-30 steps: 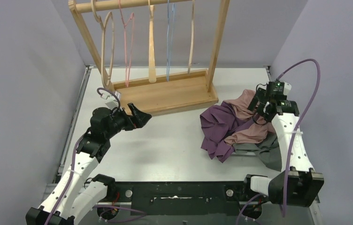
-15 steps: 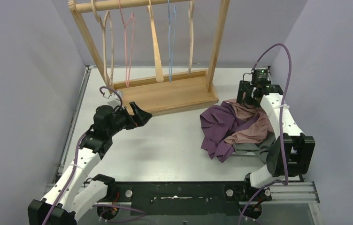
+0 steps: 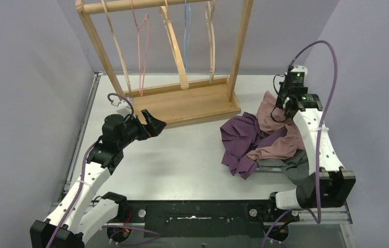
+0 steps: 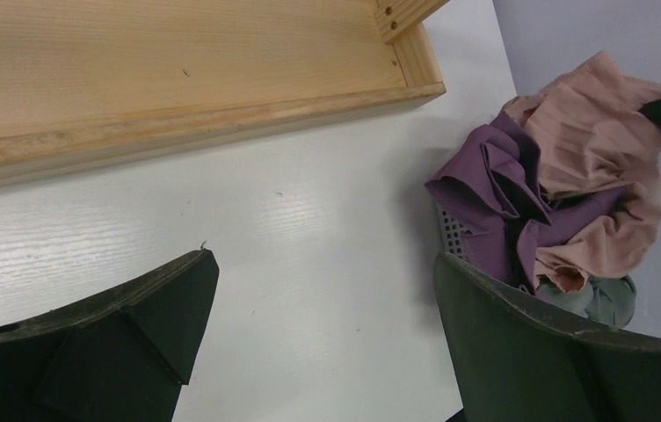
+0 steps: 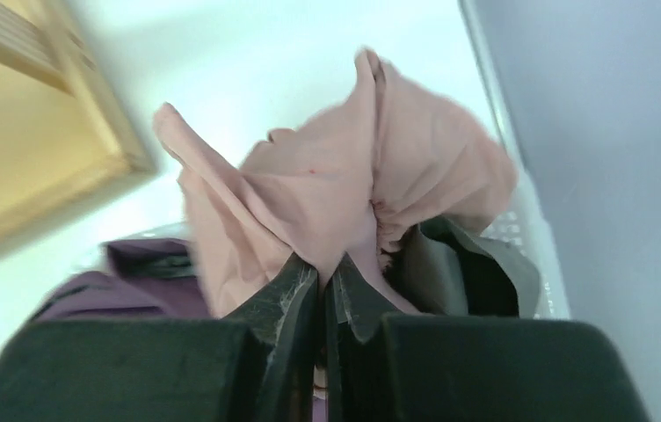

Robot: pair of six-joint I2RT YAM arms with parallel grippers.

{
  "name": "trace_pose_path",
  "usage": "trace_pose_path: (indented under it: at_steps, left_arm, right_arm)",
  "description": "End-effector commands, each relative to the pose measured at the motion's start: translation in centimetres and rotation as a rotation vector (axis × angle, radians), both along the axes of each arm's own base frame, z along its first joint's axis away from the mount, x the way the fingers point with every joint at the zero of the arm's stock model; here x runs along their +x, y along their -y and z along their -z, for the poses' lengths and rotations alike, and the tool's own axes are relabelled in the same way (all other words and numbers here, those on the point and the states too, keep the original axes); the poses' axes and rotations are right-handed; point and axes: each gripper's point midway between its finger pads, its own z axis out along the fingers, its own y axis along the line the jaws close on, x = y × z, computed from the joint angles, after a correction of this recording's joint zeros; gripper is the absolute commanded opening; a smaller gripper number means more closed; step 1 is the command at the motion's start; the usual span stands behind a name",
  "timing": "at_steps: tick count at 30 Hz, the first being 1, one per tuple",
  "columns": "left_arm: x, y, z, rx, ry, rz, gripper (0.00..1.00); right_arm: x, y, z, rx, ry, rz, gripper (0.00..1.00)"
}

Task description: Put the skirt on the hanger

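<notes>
A pink skirt (image 3: 279, 140) lies crumpled on a pile of clothes at the table's right side. My right gripper (image 3: 284, 105) is shut on a fold of it and holds that fold raised at the pile's far end. In the right wrist view the pink skirt (image 5: 327, 180) bunches up from between the right gripper (image 5: 323, 268) tips. Several hangers (image 3: 174, 46) dangle from the wooden rack's rail at the back. My left gripper (image 3: 153, 124) hovers open beside the rack's base, empty; in its own view the left gripper (image 4: 323, 259) frames bare table, with the pink skirt (image 4: 595, 123) at far right.
A purple garment (image 3: 241, 139) and a grey-green one (image 3: 298, 170) share the pile, over a white mesh basket (image 4: 450, 233). The wooden rack base (image 3: 187, 106) stands at the back centre. Grey walls close in left and right.
My right gripper has gone from open to shut on the pink skirt and pulled a fold up toward the back. The hangers swing on the rail. The left arm has barely moved.
</notes>
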Motion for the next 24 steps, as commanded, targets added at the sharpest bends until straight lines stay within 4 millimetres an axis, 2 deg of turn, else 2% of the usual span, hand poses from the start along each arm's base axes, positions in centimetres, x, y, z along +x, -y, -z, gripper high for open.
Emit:
trace_pose_path:
  at_steps: [1, 9, 17, 21, 24]
  left_arm:
    - [0.9, -0.4, -4.3, -0.006, 0.118, -0.029, 0.96]
    - [1.0, -1.3, -5.4, 0.010, 0.126, -0.077, 0.96]
    - [1.2, -1.6, -6.3, -0.002, 0.130, -0.100, 0.96]
    - [1.4, -2.0, -6.6, 0.006, 0.126, -0.128, 0.96]
    - [1.5, -2.6, -6.4, 0.021, 0.116, -0.157, 0.96]
  right_arm:
    - [-0.9, -0.1, -15.6, 0.021, 0.459, 0.057, 0.00]
    - [-6.0, -1.5, -29.5, 0.086, 0.811, -0.024, 0.00]
    - [-11.6, -4.4, -39.6, 0.134, 1.059, -0.221, 0.00]
    - [-14.2, -7.3, -42.9, 0.180, 1.148, -0.402, 0.00]
    - [-16.3, -10.4, -43.7, 0.241, 1.169, -0.585, 0.00]
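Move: The right hand already has the pink skirt pinched by its far part; the skirt's bulk lies about 9 cm back, roughly level left-right and 8 cm lower. From that hand the purple skirt is some 15 cm left, 14 back and 13 below, the grey skirt about 21 back, 5 right and 13 below. The nearest wooden hanger hangs roughly 25 left, 7 ahead and 20 above. From the left hand, the pink skirt is about 48 cm right, level in depth and 8 below. Keeping its shut pinch on the pink skirt, the right hand hauls it fast upward off the heap, about 40 cm, at first nearly straight up, then also drawing back some 13 cm and finally edging left. Its wrist tips the fingers up by around 60 degrees, from steeply down to about level. The empty left hand, wide open, rises a few centimetres. ##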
